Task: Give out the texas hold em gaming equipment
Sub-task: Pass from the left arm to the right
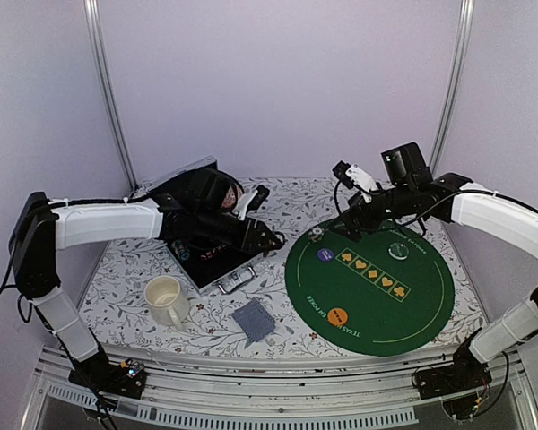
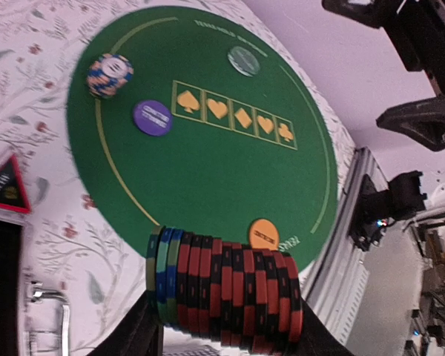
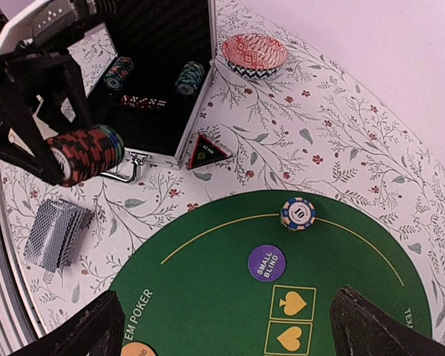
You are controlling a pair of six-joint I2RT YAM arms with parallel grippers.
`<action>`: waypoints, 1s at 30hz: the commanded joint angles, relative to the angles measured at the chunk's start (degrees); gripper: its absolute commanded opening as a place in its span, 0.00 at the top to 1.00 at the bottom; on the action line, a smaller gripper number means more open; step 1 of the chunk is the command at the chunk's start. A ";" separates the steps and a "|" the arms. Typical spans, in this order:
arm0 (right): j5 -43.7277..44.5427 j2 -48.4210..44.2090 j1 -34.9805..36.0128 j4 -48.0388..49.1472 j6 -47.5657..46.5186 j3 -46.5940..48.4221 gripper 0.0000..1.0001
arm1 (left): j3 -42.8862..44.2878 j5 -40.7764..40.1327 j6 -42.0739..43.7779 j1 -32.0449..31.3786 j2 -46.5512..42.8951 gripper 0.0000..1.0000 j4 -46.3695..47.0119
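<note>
My left gripper (image 2: pixel 222 326) is shut on a sideways stack of red-black poker chips (image 2: pixel 230 289) with a few blue and green ones at one end. It hangs over the tablecloth by the black case (image 1: pixel 211 260), left of the green poker mat (image 1: pixel 377 296). From the right wrist, that stack (image 3: pixel 85 152) shows above the grey-blue card deck (image 3: pixel 55 233). My right gripper (image 3: pixel 230 334) is open over the mat, holding nothing. On the mat lie a blue-white chip stack (image 3: pixel 298 213), a purple disc (image 3: pixel 267 262), an orange disc (image 1: pixel 337 315) and a clear disc (image 1: pixel 398 250). The black-red triangle marker (image 3: pixel 208 150) lies beside the case.
The open case holds more chip stacks (image 3: pixel 189 78). A cream mug (image 1: pixel 166 300) stands front left, with the card deck (image 1: pixel 253 319) to its right. A pink striped bowl (image 3: pixel 254 53) sits behind the case. Metal rails run along the table's front edge.
</note>
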 commanded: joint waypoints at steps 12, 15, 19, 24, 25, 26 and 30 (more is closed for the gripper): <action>4.54 -11.11 14.20 -0.12 -26.18 -13.19 0.01 | -11.87 15.56 -37.52 -8.05 12.49 1.00 47.55; 4.76 -8.28 15.50 0.85 -28.27 -13.89 0.01 | -11.51 15.55 -39.73 -9.02 14.82 1.00 50.83; 4.80 -3.56 16.55 3.62 -30.82 -14.76 0.01 | -11.07 14.77 -42.95 -9.78 19.92 1.00 53.22; 2.73 0.81 16.52 6.10 -32.63 -15.15 0.00 | -12.48 11.03 -46.40 -10.17 23.60 1.00 54.33; 2.19 1.50 16.56 6.36 -32.41 -15.17 0.01 | -12.78 10.62 -47.31 -10.21 24.45 1.00 55.17; 1.77 2.43 16.51 6.79 -32.26 -15.26 0.01 | -12.81 10.75 -48.23 -10.17 25.45 1.00 56.19; 1.24 5.11 16.56 9.20 -32.51 -16.75 0.02 | -12.56 10.90 -51.16 -10.72 28.47 1.00 58.57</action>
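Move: The left hand already holds the red-and-black chip stack; the open right gripper it is taken to is about 18 cm to its right, 2 cm ahead and 4 cm higher. From the right hand, the stack is thus some 18 cm left, 2 cm back and 4 cm lower. About 20 cm below the right hand, the small blind disc lies 4 cm ahead and 3 cm left, the big blind disc 16 cm back and 1 cm left. Both hands drop about 12 cm and draw back while closing together, left carrying the stack, right still open. ##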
